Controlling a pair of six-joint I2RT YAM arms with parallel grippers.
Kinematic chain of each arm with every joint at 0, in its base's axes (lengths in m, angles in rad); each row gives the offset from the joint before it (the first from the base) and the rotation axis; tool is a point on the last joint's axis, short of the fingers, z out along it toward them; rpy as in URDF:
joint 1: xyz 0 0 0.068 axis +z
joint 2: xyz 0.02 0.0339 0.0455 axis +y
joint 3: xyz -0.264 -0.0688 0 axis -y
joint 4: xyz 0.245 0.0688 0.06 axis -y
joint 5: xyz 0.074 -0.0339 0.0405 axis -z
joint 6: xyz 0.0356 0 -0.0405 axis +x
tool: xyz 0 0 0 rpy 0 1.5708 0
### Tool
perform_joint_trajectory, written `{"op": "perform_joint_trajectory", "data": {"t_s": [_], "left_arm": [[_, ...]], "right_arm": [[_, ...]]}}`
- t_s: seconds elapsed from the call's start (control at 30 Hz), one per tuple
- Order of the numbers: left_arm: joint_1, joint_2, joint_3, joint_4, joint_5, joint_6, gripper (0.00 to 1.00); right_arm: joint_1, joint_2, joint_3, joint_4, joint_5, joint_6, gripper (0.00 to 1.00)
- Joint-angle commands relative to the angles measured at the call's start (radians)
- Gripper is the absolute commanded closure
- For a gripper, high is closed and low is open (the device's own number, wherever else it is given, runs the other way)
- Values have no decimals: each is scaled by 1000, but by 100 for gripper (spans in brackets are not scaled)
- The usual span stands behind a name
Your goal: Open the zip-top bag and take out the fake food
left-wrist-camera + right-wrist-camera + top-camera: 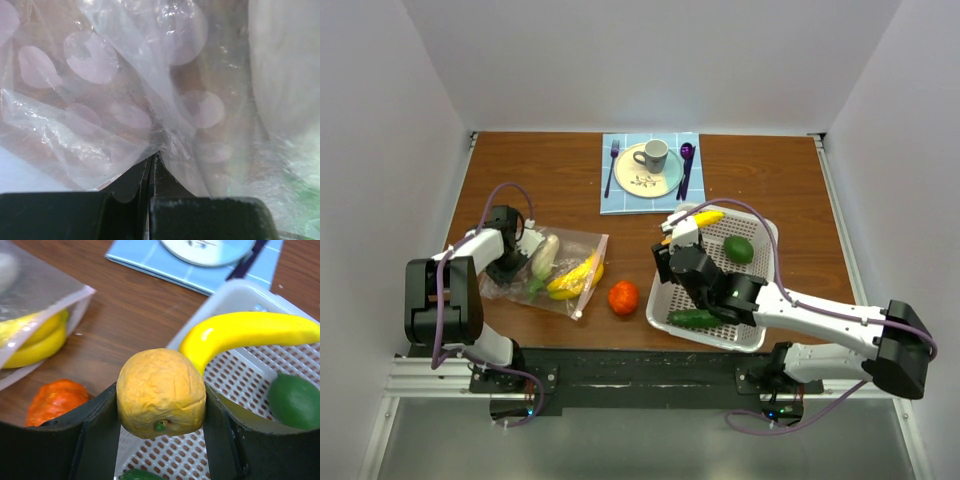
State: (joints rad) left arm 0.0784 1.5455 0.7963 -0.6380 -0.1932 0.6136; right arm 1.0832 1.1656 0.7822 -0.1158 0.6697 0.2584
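Observation:
The clear zip-top bag lies at the left, its pinkish zip strip along the right edge. Inside are a pale whitish piece, yellow pieces and a bit of green. My left gripper is shut on the bag's left edge; in the left wrist view its tips pinch the crinkled plastic. My right gripper is shut on a wrinkled yellow-orange fruit, held over the basket's left rim. An orange-red fruit lies on the table.
The white perforated basket holds a yellow banana, a green round fruit and a green cucumber. At the back, a blue mat carries a plate, a cup, a fork and a purple spoon.

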Motion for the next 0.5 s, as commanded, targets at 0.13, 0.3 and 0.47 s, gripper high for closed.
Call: {"op": "perform_joint_trajectory", "data": {"t_s": [0.13,0.3,0.47], "left_arm": [[14,22,-8,27,51,8,100],[12,22,-14,29,51,9,100],[12,21,-16,31,54,9,100]], "right_arm": [[-40,12,34,-168,137,113,37],[-55,9,58,-185,68,87,1],[-55,-17,113,-194,-60,68,1]]}}
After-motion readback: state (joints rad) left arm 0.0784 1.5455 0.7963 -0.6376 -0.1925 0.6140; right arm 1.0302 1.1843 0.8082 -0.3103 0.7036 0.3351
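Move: The right hand holds the orange, a banana sticking out beyond it, above the basket's left side; the basket's middle lies about 11 cm right, 3 back and 15 below. Inside the basket, the cucumber is some 7 cm right of the hand and 11 back, the avocado 17 right and 6 forward. The red tomato lies on the table 12 cm left, 6 back. From the left hand, the basket's middle is about 52 cm right, 2 back. The right hand carries on about 4 cm right, sinking some 2.5 cm, and opens wide over the basket. ##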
